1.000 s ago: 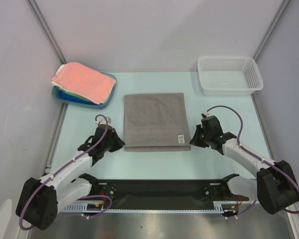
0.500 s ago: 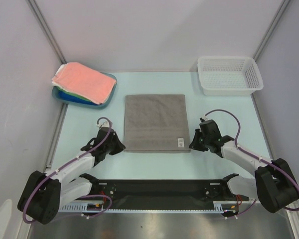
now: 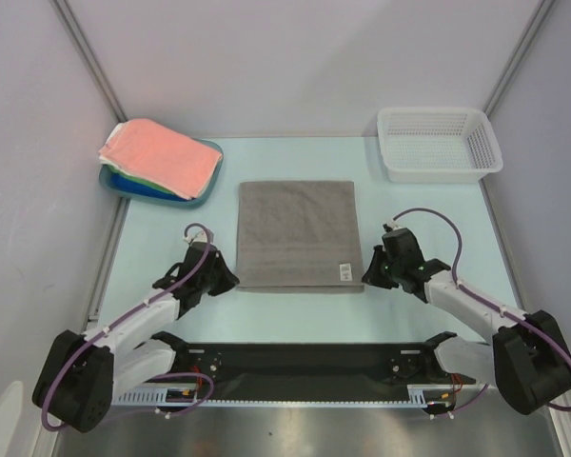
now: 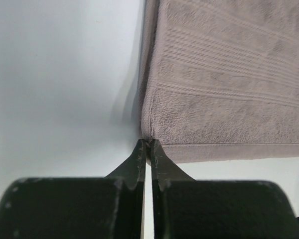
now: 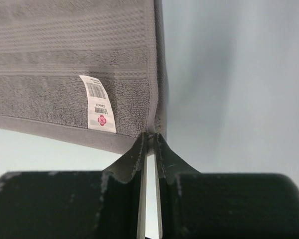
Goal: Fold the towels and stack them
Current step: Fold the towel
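Observation:
A grey towel (image 3: 298, 233) lies spread flat in the middle of the table, its white tag (image 3: 344, 271) near the near right corner. My left gripper (image 3: 230, 281) is shut on the near left corner; in the left wrist view the fingertips (image 4: 148, 144) pinch the edge of the grey cloth (image 4: 224, 89). My right gripper (image 3: 366, 274) is shut on the near right corner, where its tips (image 5: 150, 135) nip the hem of the towel (image 5: 65, 50) just right of the tag (image 5: 97, 103). More towels, salmon pink (image 3: 160, 155) on top, are stacked at the back left.
The stack rests in a blue tray (image 3: 206, 196) by the left wall. A white perforated basket (image 3: 438, 113) stands at the back right. Grey walls close in the left, right and far sides.
Both grippers have drawn a little toward the near edge, keeping hold of the corners, and the grey towel has slid slightly nearer with them. In the last half second hardly anything moved.

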`<state>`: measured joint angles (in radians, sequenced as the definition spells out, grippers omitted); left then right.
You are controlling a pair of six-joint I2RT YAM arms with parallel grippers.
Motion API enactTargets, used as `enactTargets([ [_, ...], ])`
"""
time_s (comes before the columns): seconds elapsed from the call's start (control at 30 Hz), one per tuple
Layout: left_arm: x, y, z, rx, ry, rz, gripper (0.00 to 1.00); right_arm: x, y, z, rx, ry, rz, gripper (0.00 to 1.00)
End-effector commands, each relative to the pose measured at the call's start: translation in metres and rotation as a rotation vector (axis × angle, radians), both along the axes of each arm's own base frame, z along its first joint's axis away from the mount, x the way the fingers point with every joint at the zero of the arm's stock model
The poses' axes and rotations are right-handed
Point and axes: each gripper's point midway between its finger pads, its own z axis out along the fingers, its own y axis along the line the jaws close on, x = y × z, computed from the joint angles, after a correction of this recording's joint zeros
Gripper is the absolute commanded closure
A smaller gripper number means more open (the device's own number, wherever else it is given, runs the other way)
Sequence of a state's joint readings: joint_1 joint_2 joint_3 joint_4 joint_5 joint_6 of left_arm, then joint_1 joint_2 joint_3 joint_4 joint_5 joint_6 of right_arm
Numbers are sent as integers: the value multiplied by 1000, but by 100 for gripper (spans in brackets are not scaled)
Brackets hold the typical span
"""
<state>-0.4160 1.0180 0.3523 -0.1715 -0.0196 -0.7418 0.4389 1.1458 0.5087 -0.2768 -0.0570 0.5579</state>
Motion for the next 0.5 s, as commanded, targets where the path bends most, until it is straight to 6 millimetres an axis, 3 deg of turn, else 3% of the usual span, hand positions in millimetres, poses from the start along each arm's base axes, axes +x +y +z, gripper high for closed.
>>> enactTargets([
  [0.0, 19, 10, 34, 46, -90, 46, 100, 19, -12, 37, -55, -98, -48, 92],
  [0.2, 23, 13, 59, 60, -130, 50, 100, 19, -12, 70, -38, -146, -48, 93],
  [0.47, 18, 16, 59, 53, -137, 61, 100, 7, -17, 62, -40, -129, -49, 94],
])
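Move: Each hand already pinches a near corner of the grey towel's upper layer. The lower layer's matching corner lies some 1 cm back and 1 cm below each hand. Its far edge runs about 24 cm ahead of both, and the white tag is roughly 4 cm left and 2 cm ahead of the right hand. The blue tub stands about 28 cm ahead and 18 cm left of the left hand. Straight up for the most part, with about 2 cm of forward drift that partly eases back, both arms together raise the pinched corners quickly off the lower layer, some 6 cm on the left and 7 cm on the right. The fingers tip up slightly, under 10 degrees, and stay shut on the corners as the hands slow to a near stop. ##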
